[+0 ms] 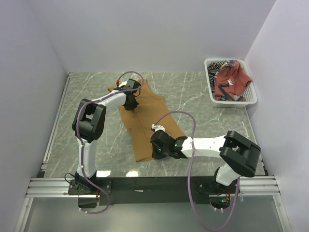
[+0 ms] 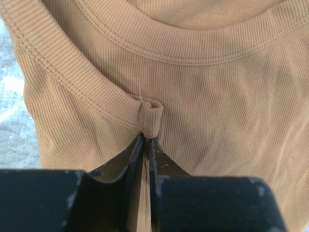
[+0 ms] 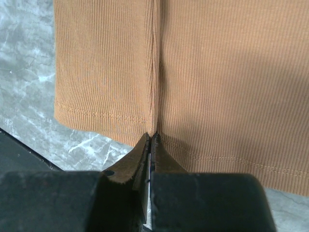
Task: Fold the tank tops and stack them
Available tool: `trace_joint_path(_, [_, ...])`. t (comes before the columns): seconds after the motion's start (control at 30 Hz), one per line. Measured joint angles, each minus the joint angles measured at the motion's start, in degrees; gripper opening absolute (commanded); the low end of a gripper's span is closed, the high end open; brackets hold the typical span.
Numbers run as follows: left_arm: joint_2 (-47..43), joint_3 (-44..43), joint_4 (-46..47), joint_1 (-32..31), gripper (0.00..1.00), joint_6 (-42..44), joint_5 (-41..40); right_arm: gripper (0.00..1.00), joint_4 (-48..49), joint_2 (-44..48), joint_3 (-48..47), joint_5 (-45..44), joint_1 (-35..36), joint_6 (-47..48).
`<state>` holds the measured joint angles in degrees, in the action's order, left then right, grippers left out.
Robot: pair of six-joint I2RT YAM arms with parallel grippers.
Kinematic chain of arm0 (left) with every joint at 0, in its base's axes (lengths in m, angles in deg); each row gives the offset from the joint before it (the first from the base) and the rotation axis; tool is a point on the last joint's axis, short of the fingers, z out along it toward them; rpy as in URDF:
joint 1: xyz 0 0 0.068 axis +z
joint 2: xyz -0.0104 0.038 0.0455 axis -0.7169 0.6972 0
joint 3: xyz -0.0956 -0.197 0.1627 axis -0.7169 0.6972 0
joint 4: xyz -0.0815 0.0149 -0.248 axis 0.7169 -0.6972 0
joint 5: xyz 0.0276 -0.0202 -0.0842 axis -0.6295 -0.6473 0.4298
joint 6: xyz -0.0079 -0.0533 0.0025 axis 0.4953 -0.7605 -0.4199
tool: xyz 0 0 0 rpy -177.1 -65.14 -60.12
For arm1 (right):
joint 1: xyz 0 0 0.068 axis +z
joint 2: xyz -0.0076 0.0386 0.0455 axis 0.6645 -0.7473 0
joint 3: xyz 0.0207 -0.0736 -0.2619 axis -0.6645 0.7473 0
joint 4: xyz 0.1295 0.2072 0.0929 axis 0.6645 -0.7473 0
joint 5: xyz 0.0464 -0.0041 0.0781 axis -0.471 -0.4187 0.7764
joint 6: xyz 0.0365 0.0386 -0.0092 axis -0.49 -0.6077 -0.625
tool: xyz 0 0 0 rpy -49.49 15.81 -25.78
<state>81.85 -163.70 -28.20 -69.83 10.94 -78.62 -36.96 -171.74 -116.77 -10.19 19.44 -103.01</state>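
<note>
The mustard-tan tank top [image 1: 145, 126] lies flat on the marble table, neckline at the far end and hem toward the arms. In the left wrist view a small fold of its shoulder strap [image 2: 150, 117] stands up at the tips of my left gripper [image 2: 147, 138], which is shut on it beside the neckline. My right gripper [image 3: 150, 137] is shut on the hem of the tank top [image 3: 217, 87], and a crease runs up the cloth from its tips. From above, the left gripper [image 1: 131, 103] is at the top's far end and the right gripper [image 1: 156, 151] at its near edge.
A white mesh basket [image 1: 211, 98] stands at the far right of the table. It holds the brick-red tank top [image 1: 232, 79] with the striped one [image 1: 219, 65] under it. Grey walls close in the table on three sides, and a metal rail runs along its near edge.
</note>
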Motion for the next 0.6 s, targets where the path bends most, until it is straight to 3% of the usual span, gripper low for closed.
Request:
trace_joint_path(0.37, [0.0, 0.0, 0.8, -0.4, 0.35, 1.0, 0.0, 0.02, -1.0, 2.4, 1.8, -3.1, 0.0, -0.5])
trace_joint_path(0.47, [0.0, 0.0, 1.3, -0.4, 0.48, 1.9, 0.4, 0.16, -1.6, 2.7, 1.8, -3.6, 0.1, -0.6])
trace_joint_path(0.57, [-0.2, 0.0, 2.6, -0.5, 0.60, 3.1, 1.4, 0.40, -3.0, 3.8, 1.8, -4.0, 0.2, -0.4])
trace_joint_path(0.6, [-0.4, 0.1, 3.0, -0.6, 0.62, 3.7, 1.7, 0.42, -3.8, 4.4, 1.8, -4.3, 0.3, -0.5])
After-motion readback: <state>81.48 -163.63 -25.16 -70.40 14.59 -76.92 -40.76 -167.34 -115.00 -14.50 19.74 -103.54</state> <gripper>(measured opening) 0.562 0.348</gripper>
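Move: Both hands are at the long inner edge of the tank top's fold: the armhole corner of that edge lies right at the left fingertips, and its hem end is pinched in the right fingers. From the left hand, the unfolded shoulder strap stands about 14 cm ahead and 4 cm to the right, while the hem end is some 24 cm back and 9 cm to the right. The folded flap's outer hem corner is roughly 9 cm left and 2 cm back of the right hand. The right hand, keeping its pinch on the fold's hem end, drags it along the table about 2 cm to the right, drawing the hem straighter under the upper part, then opens its fingers to about a third and begins to lift off. Meanwhile the left hand stays almost in place at the armhole corner while its already loosening fingers go on spreading to just over half open, and late on it eases about 1 cm to the right with a slight rise and forward drift, coming free of the edge. ##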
